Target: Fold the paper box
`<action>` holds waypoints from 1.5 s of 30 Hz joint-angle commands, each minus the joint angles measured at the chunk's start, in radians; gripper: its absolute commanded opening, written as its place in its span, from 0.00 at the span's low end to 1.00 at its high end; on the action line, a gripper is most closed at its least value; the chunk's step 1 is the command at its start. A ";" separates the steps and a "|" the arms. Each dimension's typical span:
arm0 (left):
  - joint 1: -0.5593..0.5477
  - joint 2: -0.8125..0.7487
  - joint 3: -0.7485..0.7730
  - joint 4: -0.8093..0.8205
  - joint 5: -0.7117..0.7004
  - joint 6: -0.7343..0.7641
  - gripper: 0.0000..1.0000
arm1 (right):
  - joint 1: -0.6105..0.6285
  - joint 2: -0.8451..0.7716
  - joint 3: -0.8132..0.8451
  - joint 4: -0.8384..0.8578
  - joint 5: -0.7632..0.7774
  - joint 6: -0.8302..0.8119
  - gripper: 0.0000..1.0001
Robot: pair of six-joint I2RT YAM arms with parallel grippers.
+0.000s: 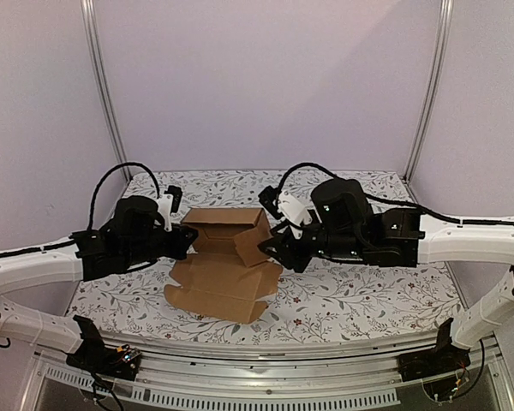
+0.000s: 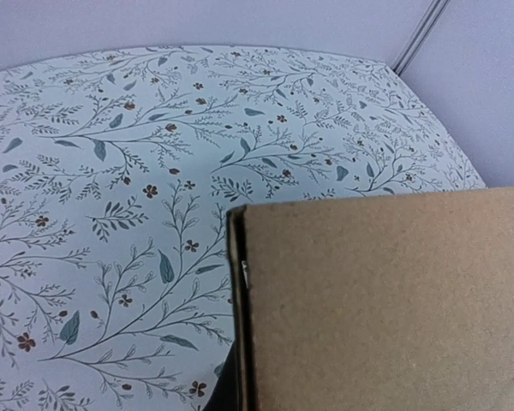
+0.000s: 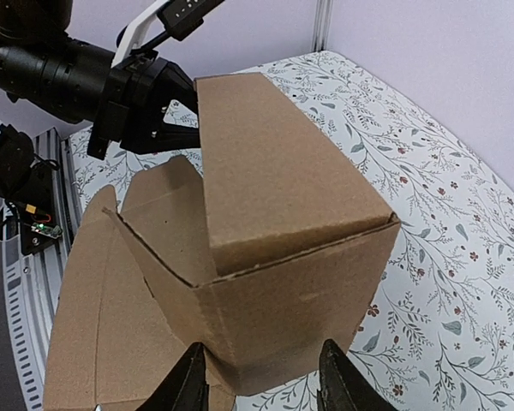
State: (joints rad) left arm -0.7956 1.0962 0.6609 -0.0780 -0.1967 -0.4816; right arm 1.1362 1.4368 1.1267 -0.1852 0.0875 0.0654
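Note:
The paper box (image 1: 225, 257), plain brown cardboard, is partly folded in the middle of the table. Its walls stand at the back and a flat flap (image 1: 218, 291) lies toward the front. My left gripper (image 1: 187, 240) is shut on the box's left wall. In the left wrist view that wall (image 2: 385, 300) fills the lower right, with one dark finger (image 2: 224, 390) against its edge. My right gripper (image 3: 261, 381) is open at the box's right end. Its fingertips (image 3: 188, 381) stand either side of the lower corner of the raised end panel (image 3: 300, 308).
The floral tablecloth (image 1: 360, 291) covers the table, with pale walls close on three sides and metal posts (image 1: 428, 86) in the back corners. In the right wrist view the left arm (image 3: 60, 73) shows beyond the box.

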 commanded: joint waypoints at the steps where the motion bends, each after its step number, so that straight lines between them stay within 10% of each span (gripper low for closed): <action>1: -0.005 0.018 0.027 -0.058 -0.061 -0.041 0.00 | 0.022 0.048 0.035 0.057 0.175 0.020 0.43; 45: -0.030 0.076 0.068 -0.189 -0.147 -0.306 0.00 | 0.105 0.512 0.293 0.277 0.639 0.005 0.17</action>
State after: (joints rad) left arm -0.7971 1.1675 0.7136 -0.2970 -0.3771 -0.7723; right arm 1.2156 1.8946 1.3746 0.0223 0.7212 0.0776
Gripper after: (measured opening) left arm 0.032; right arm 0.174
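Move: The box's right end flap, the one the right hand is working on, has its middle about 5 cm to that hand's left, some 2 cm ahead and roughly level with it. The box's back panel is about 14 cm left and 6 cm ahead; the loose lid panel hangs some 13 cm left, 9 cm nearer the base and 9 cm lower. The left hand already grips the box's left end; the right end flap lies about 15 cm to its right and 2 cm back. Forward, with a part to the left and down, the right hand travels about 10 cm along the box's right end flap towards the box's right corner, turning clockwise nearly 30 degrees while its fingers draw from half open to nearly shut around the flap. The left hand keeps its pinch on the left end, easing left and down and turning counter-clockwise. ##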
